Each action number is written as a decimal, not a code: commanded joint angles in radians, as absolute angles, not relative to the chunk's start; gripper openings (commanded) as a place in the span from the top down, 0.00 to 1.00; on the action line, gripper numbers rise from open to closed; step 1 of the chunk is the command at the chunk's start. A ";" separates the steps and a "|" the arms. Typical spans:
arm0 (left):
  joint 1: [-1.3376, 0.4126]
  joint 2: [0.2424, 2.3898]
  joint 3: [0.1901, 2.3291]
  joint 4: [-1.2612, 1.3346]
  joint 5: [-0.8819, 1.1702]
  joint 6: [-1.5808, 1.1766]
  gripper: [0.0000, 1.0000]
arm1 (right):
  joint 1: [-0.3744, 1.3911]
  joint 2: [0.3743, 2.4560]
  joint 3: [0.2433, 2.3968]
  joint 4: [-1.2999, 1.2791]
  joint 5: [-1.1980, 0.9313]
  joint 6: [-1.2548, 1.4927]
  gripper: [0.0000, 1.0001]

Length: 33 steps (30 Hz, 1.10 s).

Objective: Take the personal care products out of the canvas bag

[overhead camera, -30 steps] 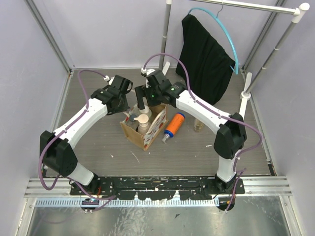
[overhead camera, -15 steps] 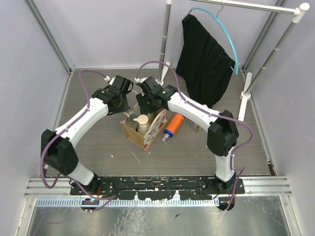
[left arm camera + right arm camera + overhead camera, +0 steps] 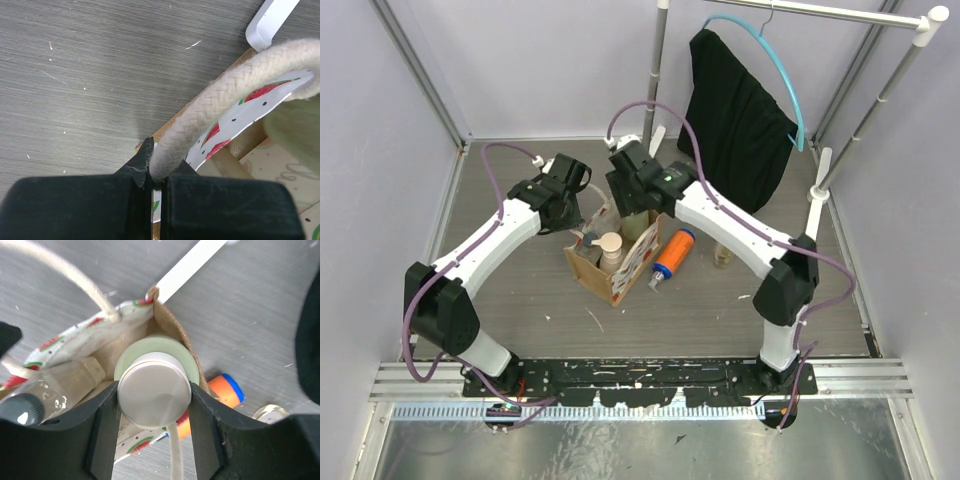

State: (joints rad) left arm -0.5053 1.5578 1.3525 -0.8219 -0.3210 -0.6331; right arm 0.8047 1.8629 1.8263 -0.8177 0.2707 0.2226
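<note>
The canvas bag (image 3: pixel 618 268) stands open mid-table, its watermelon-print side (image 3: pixel 235 117) showing in the left wrist view. My left gripper (image 3: pixel 159 177) is shut on its cream rope handle (image 3: pixel 225 95). Over the bag's far corner, my right gripper (image 3: pixel 154 390) is shut on the pale cap of a light green bottle (image 3: pixel 125 362) that it is lifting upright out of the bag (image 3: pixel 167 327). Two more products are inside: a beige bottle (image 3: pixel 611 250) and a clear bottle (image 3: pixel 42 390). An orange bottle with a blue cap (image 3: pixel 674 255) lies on the table right of the bag. A clear amber bottle (image 3: pixel 723 256) sits further right.
A black cloth (image 3: pixel 738 112) hangs on a blue hanger from a rack at the back right. The rack's white feet (image 3: pixel 817 185) rest on the table near it, one foot (image 3: pixel 187 267) just behind the bag. Purple walls enclose the table on three sides.
My right gripper went from open above the bag down into it, closed on the green bottle's cap, and has come back up with the bottle. The left gripper has kept hold of the handle.
</note>
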 commanded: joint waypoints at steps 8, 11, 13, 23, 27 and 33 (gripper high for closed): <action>-0.504 1.568 1.365 -0.857 -0.327 -0.633 0.97 | 0.654 1.594 2.034 -0.728 0.473 0.237 0.78; -0.503 1.567 1.368 -0.857 -0.331 -0.629 0.97 | 0.604 1.555 1.992 -0.699 0.465 0.248 0.78; -0.503 1.569 1.369 -0.857 -0.329 -0.629 0.97 | 0.564 1.538 1.954 -0.682 0.439 0.258 0.78; -0.504 1.569 1.357 -0.860 -0.324 -0.632 0.97 | 0.429 1.541 1.679 -0.568 0.324 0.297 0.78; -0.503 1.568 1.353 -0.859 -0.322 -0.633 0.97 | 0.406 1.551 1.570 -0.493 0.317 0.305 0.78; -0.504 1.572 1.350 -0.855 -0.313 -0.638 0.97 | 0.386 1.601 1.451 -0.411 0.320 0.312 0.77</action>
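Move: The right hand already holds the white-capped green bottle over the bag's far end. The free patch of table for it lies about 5 cm ahead, 19 cm to the right and 20 cm below. From that hand the orange bottle lies about 10 cm right and 3 cm back, the clear bottle 25 cm right and 5 cm back, and the canvas bag's middle 6 cm left and 4 cm back. From the left hand, that patch is about 36 cm right and 5 cm ahead. Up first, by about 17 cm, the right hand draws the green bottle out of the bag by its cap, swinging right and slightly forward over the bag's rim as it climbs. It then lowers by about as much towards the open table beyond the orange and clear bottles, the wrist turning clockwise on the way and the grip kept. The left hand stays still, pinching the bag's rope handle. ##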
